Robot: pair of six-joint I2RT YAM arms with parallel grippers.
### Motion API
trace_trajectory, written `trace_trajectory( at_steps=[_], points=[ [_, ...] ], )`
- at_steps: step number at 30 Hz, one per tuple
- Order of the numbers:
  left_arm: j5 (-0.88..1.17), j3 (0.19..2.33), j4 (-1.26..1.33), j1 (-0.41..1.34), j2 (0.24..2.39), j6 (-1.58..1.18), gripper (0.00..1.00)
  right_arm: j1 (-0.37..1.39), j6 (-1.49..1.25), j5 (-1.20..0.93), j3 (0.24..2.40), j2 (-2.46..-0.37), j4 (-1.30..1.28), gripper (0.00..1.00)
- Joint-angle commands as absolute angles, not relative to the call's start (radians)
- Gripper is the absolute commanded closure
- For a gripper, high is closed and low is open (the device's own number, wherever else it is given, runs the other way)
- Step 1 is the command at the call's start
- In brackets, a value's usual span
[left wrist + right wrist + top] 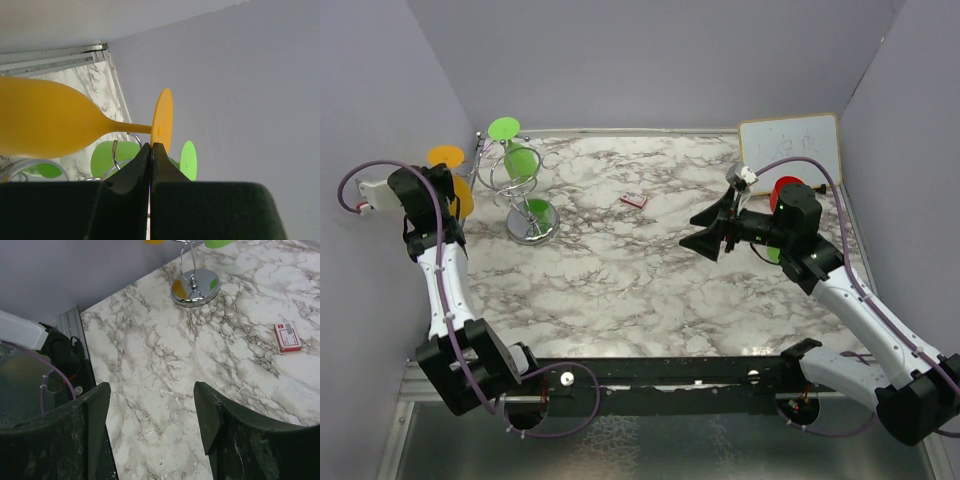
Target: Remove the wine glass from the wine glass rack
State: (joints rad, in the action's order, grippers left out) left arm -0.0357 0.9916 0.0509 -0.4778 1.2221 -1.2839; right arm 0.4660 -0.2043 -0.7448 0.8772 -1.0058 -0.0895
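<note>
An orange wine glass [461, 196] is at the far left, just left of the wine glass rack [516, 181], a silver wire stand on a round base [195, 282]. My left gripper [445, 178] is shut, its tips [151, 145] pinching the lower rim of the glass's orange foot [163, 119]. The stem and bowl [45, 122] stretch off to the left in the left wrist view. A green wine glass [519, 158] hangs on the rack. My right gripper [705, 230] hovers open over the marble at mid right, nothing between its fingers [97, 405].
A white board [790, 146] leans at the back right, with a red object [786, 189] in front of it behind the right arm. A small red and white box [633, 200] lies mid table. Grey walls close in on left, back and right.
</note>
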Motion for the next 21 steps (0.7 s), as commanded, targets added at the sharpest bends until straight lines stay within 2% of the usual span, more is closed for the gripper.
trace_trajectory(
  at_steps=[1,9,15,21],
  points=[
    [-0.089,1.037,-0.022,-0.485,1.155,-1.279,1.0,0.474,-0.198,-0.721,0.895,-1.012,-0.078,0.32],
    [-0.159,1.137,-0.21,-0.485,1.072,-1.187,1.0,0.474,-0.202,-0.717,0.892,-1.01,-0.078,0.32],
    [-0.066,1.24,-0.251,-0.453,1.026,-1.112,1.0,0.474,-0.205,-0.709,0.896,-1.016,-0.088,0.32],
    [-0.023,1.343,-0.269,-0.348,0.989,-1.01,1.0,0.474,-0.204,-0.701,0.906,-1.022,-0.107,0.33]
  ],
)
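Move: The left hand already holds the orange wine glass upside down by its stem just under the foot, so the glass's middle is some 7 cm straight below the fingers. The rack's middle lies about 12 cm to the right, 2 cm back and 15 cm lower, and the green wine glass still on it about 13 cm right, 8 cm ahead and 8 cm below. From the right hand, the orange glass is about 53 cm left, 17 cm ahead and 5 cm lower. Keeping its shut grip on the stem, the left hand first draws the orange wine glass back and a little up beside the rack, then lifts ever faster, in all some 13 cm up and 6 cm back, past the level of the green glass's foot. Near the end the rise swings about 4 cm to the right as the wrist rolls some 15 degrees with its left side rising, which tips the foot of the glass towards the right and the bowl outward to the left. ##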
